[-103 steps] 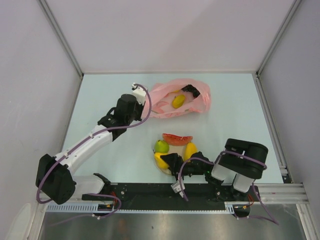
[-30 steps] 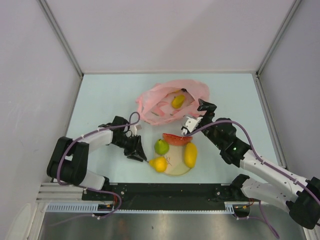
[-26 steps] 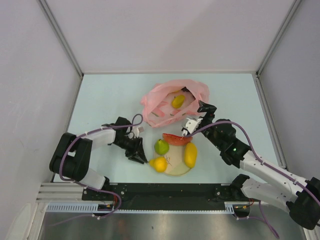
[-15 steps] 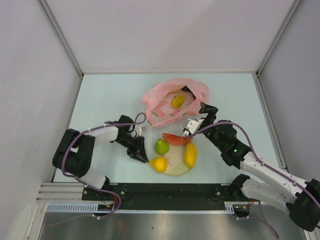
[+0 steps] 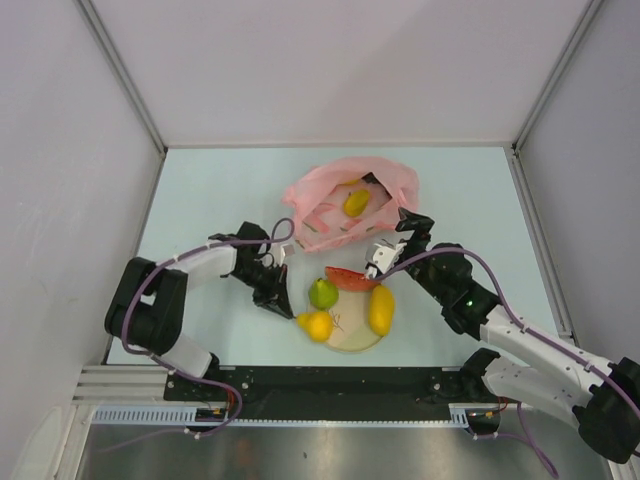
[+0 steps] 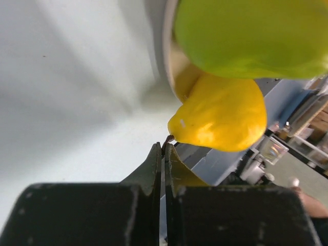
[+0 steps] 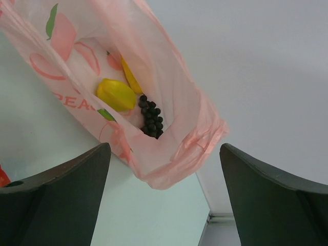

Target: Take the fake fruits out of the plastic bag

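The pink plastic bag [image 5: 335, 195] lies at the back, its mouth open. Inside it are a yellow fruit [image 5: 356, 203] and a dark grape bunch [image 5: 380, 184]. The right wrist view shows the bag [image 7: 169, 128], the yellow fruit [image 7: 117, 95], the grapes [image 7: 151, 118] and a second yellow piece [image 7: 131, 77]. My right gripper [image 5: 408, 228] is open and empty, just in front of the bag's mouth. On the cream plate [image 5: 355, 343] sit a yellow pear, a green pear [image 5: 322, 293], a mango [image 5: 381, 308] and a watermelon slice [image 5: 352, 277]. My left gripper [image 5: 289, 311] is shut, its tips at the yellow pear's stem [image 6: 169, 138].
The left wrist view shows the yellow pear and the green pear [image 6: 251, 36] very close in front of the fingertips [image 6: 156, 159]. The table is pale green with grey walls on three sides. The black rail [image 5: 330, 385] runs along the near edge.
My left arm has come down from beside the bag, its gripper now by the yellow pear. My right gripper has moved far back, up and a little right toward the bag's mouth. The fruits have not moved.
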Controlling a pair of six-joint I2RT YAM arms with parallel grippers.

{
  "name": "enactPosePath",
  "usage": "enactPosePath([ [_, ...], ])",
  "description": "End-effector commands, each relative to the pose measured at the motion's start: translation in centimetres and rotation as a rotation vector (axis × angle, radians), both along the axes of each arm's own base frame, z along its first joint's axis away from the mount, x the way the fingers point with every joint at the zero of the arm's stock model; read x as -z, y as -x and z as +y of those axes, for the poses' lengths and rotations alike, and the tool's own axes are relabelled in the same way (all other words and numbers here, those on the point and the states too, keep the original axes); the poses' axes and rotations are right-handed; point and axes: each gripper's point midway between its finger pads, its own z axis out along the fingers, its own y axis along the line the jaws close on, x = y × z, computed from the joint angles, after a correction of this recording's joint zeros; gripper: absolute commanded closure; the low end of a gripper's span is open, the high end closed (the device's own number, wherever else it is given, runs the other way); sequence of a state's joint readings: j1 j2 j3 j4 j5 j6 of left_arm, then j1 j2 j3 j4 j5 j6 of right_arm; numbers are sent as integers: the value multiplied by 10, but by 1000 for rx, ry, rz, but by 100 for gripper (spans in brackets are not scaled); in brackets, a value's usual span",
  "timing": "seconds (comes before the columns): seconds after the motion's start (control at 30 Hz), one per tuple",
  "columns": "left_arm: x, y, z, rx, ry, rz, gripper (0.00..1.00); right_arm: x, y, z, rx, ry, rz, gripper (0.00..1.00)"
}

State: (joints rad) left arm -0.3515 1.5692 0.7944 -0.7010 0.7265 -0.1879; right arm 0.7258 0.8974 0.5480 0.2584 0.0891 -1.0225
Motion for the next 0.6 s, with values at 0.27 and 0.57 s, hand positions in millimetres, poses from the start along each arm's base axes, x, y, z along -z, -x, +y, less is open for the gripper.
enactPosePath([
  [0.27, -93, -39, 16, 142, -41, -553, 100, -12, 3, 3, -36, -3, -54, 7],
  [0.57, -162, -39, -20, 615, 100, -1020, 100, -28, -30, -2, 68, -155, -6, 8],
])
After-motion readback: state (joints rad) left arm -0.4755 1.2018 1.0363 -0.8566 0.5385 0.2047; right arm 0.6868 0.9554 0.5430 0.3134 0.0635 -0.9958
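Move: The left gripper is already shut on the stem of the yellow pear, whose body lies about 5 cm to its right and 2 cm back. The plate's middle is roughly 13 cm to the right, level ahead and about 3 cm lower. The green apple stands some 7 cm right and 5 cm ahead, the watermelon slice 13 cm right and 8 cm ahead. From the waiting right gripper, the plate is about 10 cm left, 13 cm back and 23 cm down. Lift the left gripper briskly, about 12 cm straight up and some 3 cm forward, keeping the fingers pinched on the pear's stem. As it rises, tilt the wrist roughly 40 degrees so the fingertips swing forward, and towards the end turn it some 20 degrees clockwise. Stay on the left side of the plate for now. ##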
